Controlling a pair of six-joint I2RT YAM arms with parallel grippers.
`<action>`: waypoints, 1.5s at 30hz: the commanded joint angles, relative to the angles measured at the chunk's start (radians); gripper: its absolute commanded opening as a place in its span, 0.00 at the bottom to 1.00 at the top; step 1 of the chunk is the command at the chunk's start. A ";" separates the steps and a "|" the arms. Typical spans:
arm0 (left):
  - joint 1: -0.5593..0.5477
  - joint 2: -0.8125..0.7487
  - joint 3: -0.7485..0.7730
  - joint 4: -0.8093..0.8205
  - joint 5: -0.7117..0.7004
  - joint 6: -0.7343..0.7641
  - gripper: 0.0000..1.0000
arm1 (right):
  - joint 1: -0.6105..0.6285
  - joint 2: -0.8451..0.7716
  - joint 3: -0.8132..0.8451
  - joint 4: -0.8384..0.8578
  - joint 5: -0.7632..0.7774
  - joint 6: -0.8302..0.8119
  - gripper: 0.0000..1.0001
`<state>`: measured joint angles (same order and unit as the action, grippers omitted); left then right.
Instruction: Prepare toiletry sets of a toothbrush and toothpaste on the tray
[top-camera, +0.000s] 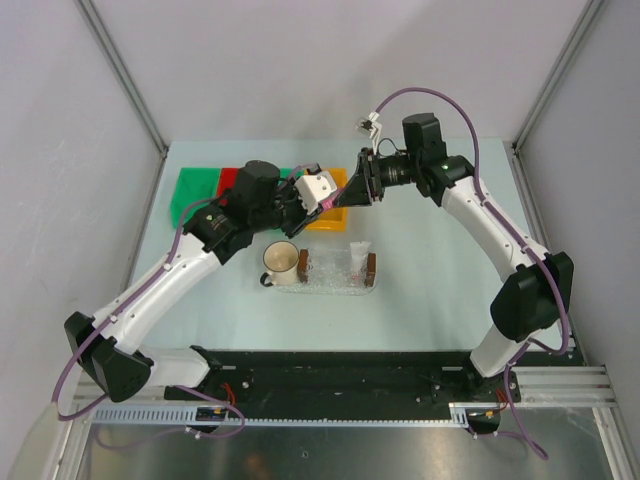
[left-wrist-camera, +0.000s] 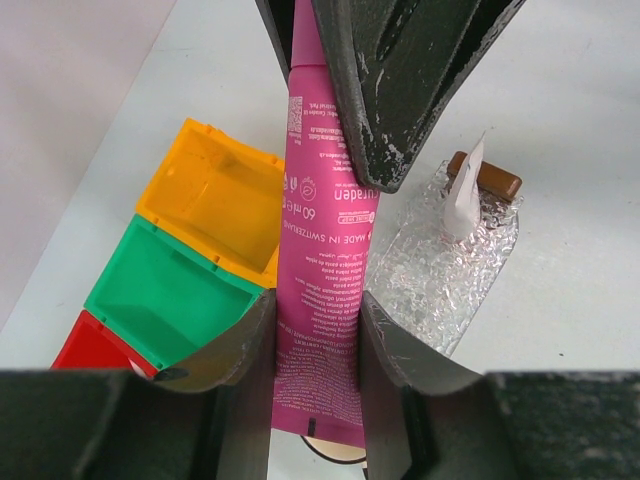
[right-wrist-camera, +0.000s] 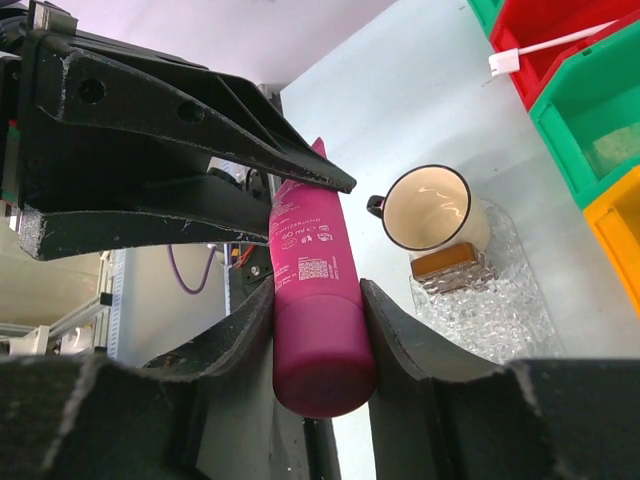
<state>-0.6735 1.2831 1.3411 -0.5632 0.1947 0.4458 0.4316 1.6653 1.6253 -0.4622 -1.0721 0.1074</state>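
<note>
A pink toothpaste tube (top-camera: 328, 203) hangs in the air between both grippers, above the orange bin's near edge. My left gripper (top-camera: 318, 192) is shut on its flat end (left-wrist-camera: 316, 330). My right gripper (top-camera: 358, 190) is shut on its cap end (right-wrist-camera: 318, 350). The clear tray (top-camera: 332, 272) with a brown block (top-camera: 372, 268) at each short end lies below, also in the left wrist view (left-wrist-camera: 430, 280). A small pale tube (top-camera: 358, 262) lies in it. A white toothbrush (right-wrist-camera: 545, 48) lies in the red bin.
A cream mug (top-camera: 281, 262) stands at the tray's left end, also in the right wrist view (right-wrist-camera: 430, 208). Green (left-wrist-camera: 165, 295), red (left-wrist-camera: 90, 345) and orange (left-wrist-camera: 215, 200) bins stand in a row at the back of the table.
</note>
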 joint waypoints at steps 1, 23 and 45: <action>-0.020 0.001 0.010 0.052 0.032 0.002 0.17 | 0.006 -0.013 0.007 -0.006 -0.011 -0.015 0.00; 0.201 -0.027 0.136 0.077 0.242 -0.195 0.82 | -0.172 -0.068 0.004 0.105 -0.006 0.133 0.00; 0.430 0.099 0.095 0.630 0.842 -1.079 0.85 | -0.189 -0.203 0.090 0.386 -0.012 0.284 0.00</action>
<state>-0.2462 1.3712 1.4818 -0.1646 0.9123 -0.4065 0.2142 1.4956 1.6653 -0.1017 -1.0859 0.4099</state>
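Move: Both hands grip the pink toothpaste, its middle about 5 cm right of the left hand and 5 cm left of the right hand. From the right hand, the tray's middle is some 4 cm back, 8 cm left and 30 cm below; the white tube on it is 3 cm back, 2 cm right. From the left hand, the mug is roughly 3 cm back, 7 cm left and 24 cm below; the orange bin is 18 cm ahead, 4 cm right. Upward and apart: the left fingers open first and let go of the toothpaste, then the left hand draws off forward-left and rises some 12 cm, drifting back right late while its fingers tip up towards level. The right hand keeps its pinch on the cap end, swings forward and about 8 cm right, then climbs roughly 13 cm while easing back, turning slightly clockwise. ##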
